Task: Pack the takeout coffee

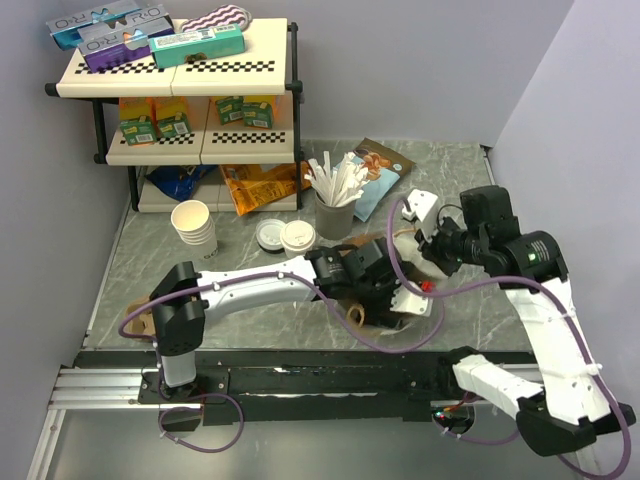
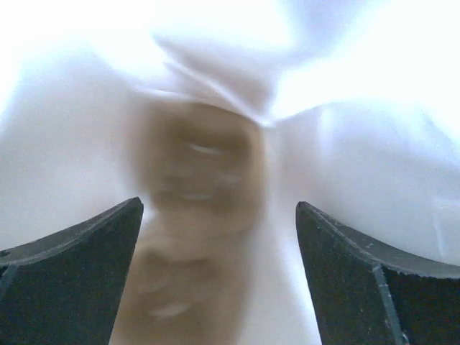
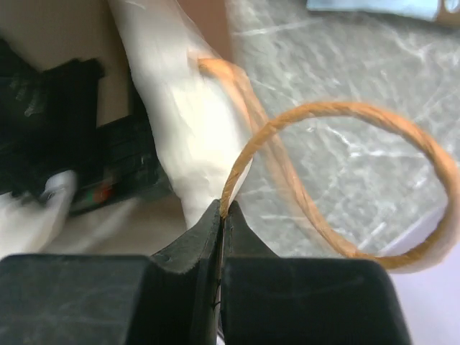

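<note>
The takeout coffee point(image 1: 297, 237), a short off-white cup with a white sip lid, stands on the table left of the straw holder point(image 1: 335, 213), apart from both grippers. My left gripper point(image 1: 392, 288) point(image 2: 219, 205) is open, its fingers point(image 2: 79, 251) pushed into a white paper bag point(image 2: 345, 158). A blurred brown shape point(image 2: 198, 180) lies ahead of them; I cannot tell what it is. My right gripper point(image 1: 427, 238) point(image 3: 224, 205) is shut on the bag's brown twine handle point(image 3: 323, 108), beside the white bag wall point(image 3: 180, 108). A second handle loop point(image 1: 354, 315) lies by the left arm.
Loose white lids point(image 1: 270, 235) sit on a dark base next to the coffee. A stack of lidless cups point(image 1: 195, 228) stands at the left. A shelf point(image 1: 180, 90) with boxes fills the back left, with snack packets point(image 1: 260, 185) and a blue packet point(image 1: 385, 175) on the table.
</note>
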Robot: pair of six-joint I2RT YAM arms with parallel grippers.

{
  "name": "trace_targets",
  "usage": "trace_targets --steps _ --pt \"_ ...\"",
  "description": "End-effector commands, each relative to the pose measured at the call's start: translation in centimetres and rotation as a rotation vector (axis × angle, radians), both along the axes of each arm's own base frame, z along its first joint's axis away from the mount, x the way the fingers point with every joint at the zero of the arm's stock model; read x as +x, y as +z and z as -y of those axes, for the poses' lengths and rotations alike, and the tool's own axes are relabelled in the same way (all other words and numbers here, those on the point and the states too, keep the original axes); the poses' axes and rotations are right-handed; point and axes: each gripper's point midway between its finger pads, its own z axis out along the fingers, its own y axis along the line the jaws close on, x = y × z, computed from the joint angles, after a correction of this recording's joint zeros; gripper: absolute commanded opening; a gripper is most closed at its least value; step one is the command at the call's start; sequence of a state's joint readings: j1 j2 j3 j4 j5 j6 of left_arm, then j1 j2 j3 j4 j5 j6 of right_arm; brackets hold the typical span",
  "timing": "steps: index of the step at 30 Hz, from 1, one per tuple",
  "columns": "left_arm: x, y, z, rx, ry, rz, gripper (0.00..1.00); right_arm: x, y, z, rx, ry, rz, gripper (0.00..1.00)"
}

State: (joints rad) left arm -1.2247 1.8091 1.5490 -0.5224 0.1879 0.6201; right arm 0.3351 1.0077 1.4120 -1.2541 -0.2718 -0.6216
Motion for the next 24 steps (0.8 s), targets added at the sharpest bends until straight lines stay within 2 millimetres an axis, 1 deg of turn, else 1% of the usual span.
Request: trace_targets --steps 1,3,4,5,8,9,11,12,14,15,16,18,20,21,22,23,24 --pt "-1.7 20.4 4.3 -0.577 -0.089 0.058 0.95 -1.3 -3.6 1.6 -0.089 -0.023 -0.216 0.00" --pt "-1.4 21.1 4.5 -0.601 -0.065 0.054 0.95 -1.1 -3.4 1.2 -0.071 -0.017 -0.227 0.00" --pt "-1.3 21.0 4.7 -0.607 -0.047 0.040 0.95 -1.0 -3.3 1.0 -0.058 -0.013 -0.229 0.00" --pt "-0.7 21.0 4.6 -0.607 -0.016 0.054 0.95 -1.0 -3.1 0.8 -0.050 -0.013 -0.225 0.00" --pt "-0.9 20.5 4.4 -0.609 -0.013 0.037 0.95 -0.8 -3.1 0.6 -0.043 -0.005 -0.232 0.00" --pt "-1.0 21.0 4.2 -0.623 -0.013 0.039 0.95 -0.7 -3.1 0.6 -0.043 -0.007 -0.231 0.00" --pt "-0.9 20.7 4.0 -0.625 0.004 0.032 0.95 -0.6 -3.1 0.5 -0.036 -0.008 -0.234 0.00" --pt "-0.6 21.3 3.9 -0.646 0.016 0.046 0.96 -0.5 -3.1 0.4 -0.033 -0.008 -0.232 0.00" --pt "0.2 21.6 3.5 -0.668 0.072 0.069 0.96 -0.5 -3.3 0.3 -0.031 -0.009 -0.240 0.00" --pt "1.1 22.0 3.3 -0.685 0.112 0.103 0.95 -0.5 -3.3 0.3 -0.029 -0.011 -0.239 0.00" --pt "1.5 22.4 3.1 -0.695 0.134 0.115 0.94 -0.5 -3.4 0.3 -0.026 -0.012 -0.240 0.00" --pt "1.8 23.5 2.5 -0.731 0.174 0.097 0.93 -0.4 -3.4 0.4 -0.015 -0.019 -0.244 0.00" --pt "1.8 24.3 1.9 -0.740 0.170 0.072 0.90 0.0 -3.0 0.2 0.009 -0.017 -0.233 0.00" --pt "1.3 24.0 1.9 -0.735 0.142 0.033 0.76 0.2 -2.8 0.2 0.016 -0.018 -0.228 0.00" --pt "1.4 23.4 1.5 -0.714 0.129 0.007 0.49 0.4 -2.7 0.1 0.021 -0.017 -0.222 0.00" --pt "1.2 23.5 1.1 -0.718 0.123 -0.010 0.19 0.6 -2.8 0.1 0.023 -0.017 -0.226 0.00" --pt "1.1 23.4 0.9 -0.723 0.129 -0.041 0.01 0.7 -2.8 0.1 0.024 -0.022 -0.229 0.00"
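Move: The left hand is inside the paper bag, whose middle lies roughly 2 cm ahead, 2 cm to its right and 5 cm below; the cup tray in the bag is about 1 cm ahead, 2 cm right and 11 cm below. The lidded cup stands some 15 cm ahead and 20 cm left of this hand, the straw holder about 21 cm ahead and 12 cm left. From the right hand, holding the bag's handle, the bag's middle lies around 3 cm back, 3 cm left and 16 cm below. With its fingers wide open, the left hand pulls quickly up out of the paper bag, away from the cup tray, rising about 10 cm and edging some 3 cm to its right while the wrist swings the fingers about 20 degrees up towards level, pointing right; only at the end, above the bag, do the fingers begin to swing together. The right hand keeps its shut pinch on the twisted handle and shifts a little forward and down with the bag, then all but holds still. ##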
